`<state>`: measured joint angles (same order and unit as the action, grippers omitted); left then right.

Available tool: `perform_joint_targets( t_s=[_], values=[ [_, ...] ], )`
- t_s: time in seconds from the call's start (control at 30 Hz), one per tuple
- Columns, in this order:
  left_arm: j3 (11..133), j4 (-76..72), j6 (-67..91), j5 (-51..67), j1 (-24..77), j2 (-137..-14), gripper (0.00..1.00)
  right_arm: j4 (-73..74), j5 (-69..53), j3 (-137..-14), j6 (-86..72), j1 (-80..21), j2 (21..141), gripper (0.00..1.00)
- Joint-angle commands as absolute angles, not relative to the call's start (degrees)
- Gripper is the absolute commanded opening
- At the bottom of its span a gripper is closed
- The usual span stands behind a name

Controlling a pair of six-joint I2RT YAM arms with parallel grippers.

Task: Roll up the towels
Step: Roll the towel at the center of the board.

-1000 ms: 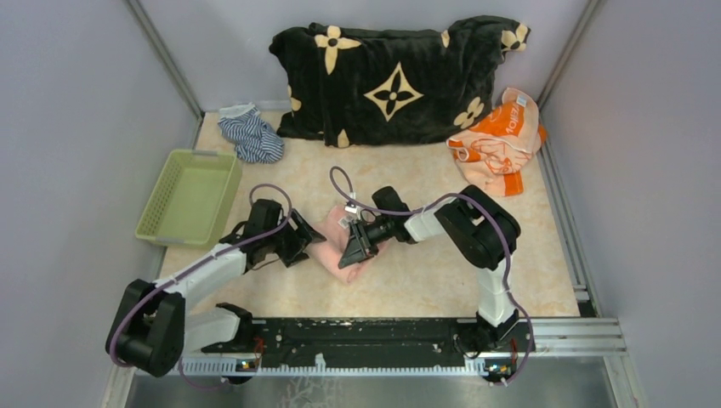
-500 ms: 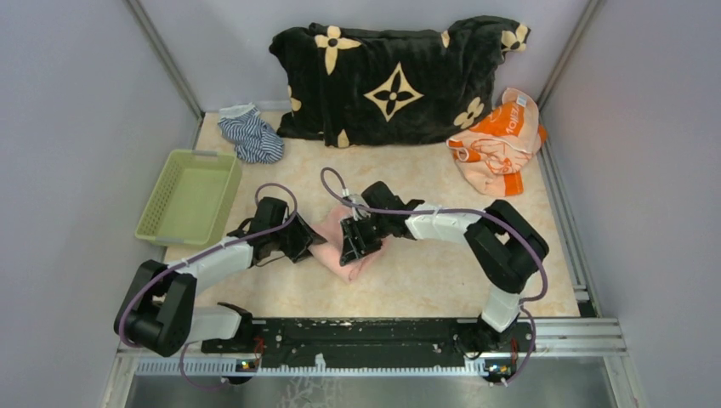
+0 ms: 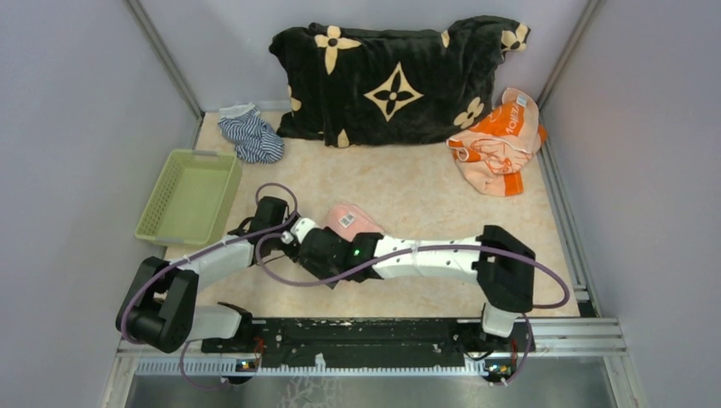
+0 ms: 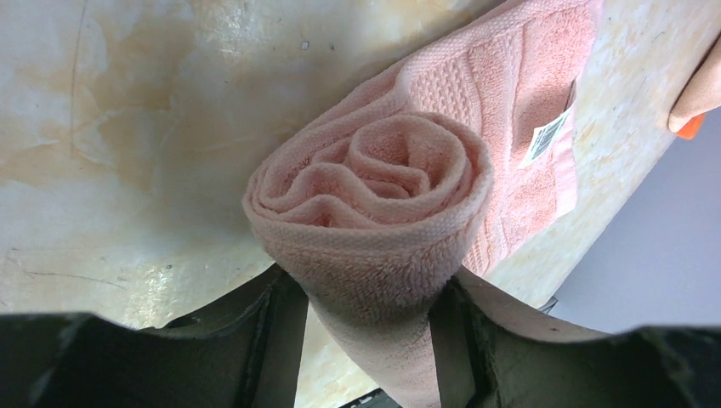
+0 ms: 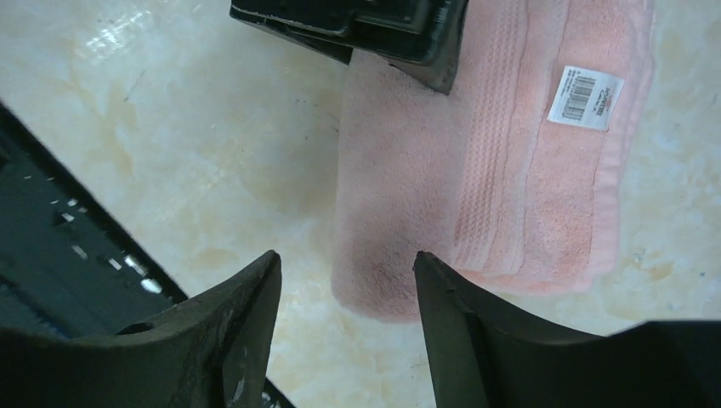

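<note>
The pale pink towel lies mid-table, partly rolled, its white label facing up. In the left wrist view its spiral rolled end sits between the jaws, and my left gripper is part open around it. My left gripper is at the roll's left end. My right gripper is open over bare table beside the roll's near end, holding nothing; from above the right gripper reaches across just in front of the left one. The orange printed towel lies crumpled at the back right.
A green basket stands at the left. A blue-and-white striped cloth and a big black flowered blanket lie along the back wall. Grey walls close in both sides. A black rail runs along the near edge.
My right gripper has opened, let go of the pink towel and turned while rising a little. My left gripper has narrowed onto the roll's end. The towel still lies about where it was.
</note>
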<state>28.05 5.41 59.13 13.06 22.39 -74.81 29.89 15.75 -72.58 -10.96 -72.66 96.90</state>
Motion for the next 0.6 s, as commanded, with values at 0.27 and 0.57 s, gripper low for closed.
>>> perform_joint_targets(
  t_s=[0.27, 0.57],
  values=[
    [26.72, 10.11, 57.30, 9.77, 22.56, -77.28, 0.57, 32.07, 37.52, -73.14, -8.17, -78.31, 111.70, 0.60],
    [26.93, 9.79, 56.18, 9.85, 22.55, -77.73, 0.59, 29.56, 33.44, -67.35, -7.66, -75.60, 114.81, 0.52]
  ],
)
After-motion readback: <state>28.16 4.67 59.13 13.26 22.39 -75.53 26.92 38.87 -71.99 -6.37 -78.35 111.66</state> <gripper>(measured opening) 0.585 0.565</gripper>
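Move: The near end of the towel roll lies about 2 cm ahead of the right hand, 2 cm to its right and 7 cm below. From that same hand, the flat towel flap with the label is roughly 11 cm ahead, 7 cm right and 9 cm down; the left gripper, astride the roll's far part, is about 9 cm ahead, 3 cm left and 7 cm lower. From the left hand, the near end is some 7 cm back, 5 cm right and level. Right hand sinks about 7 cm and slightly forward-right, tilting 25 degrees, open fingers straddling the roll's near end. ##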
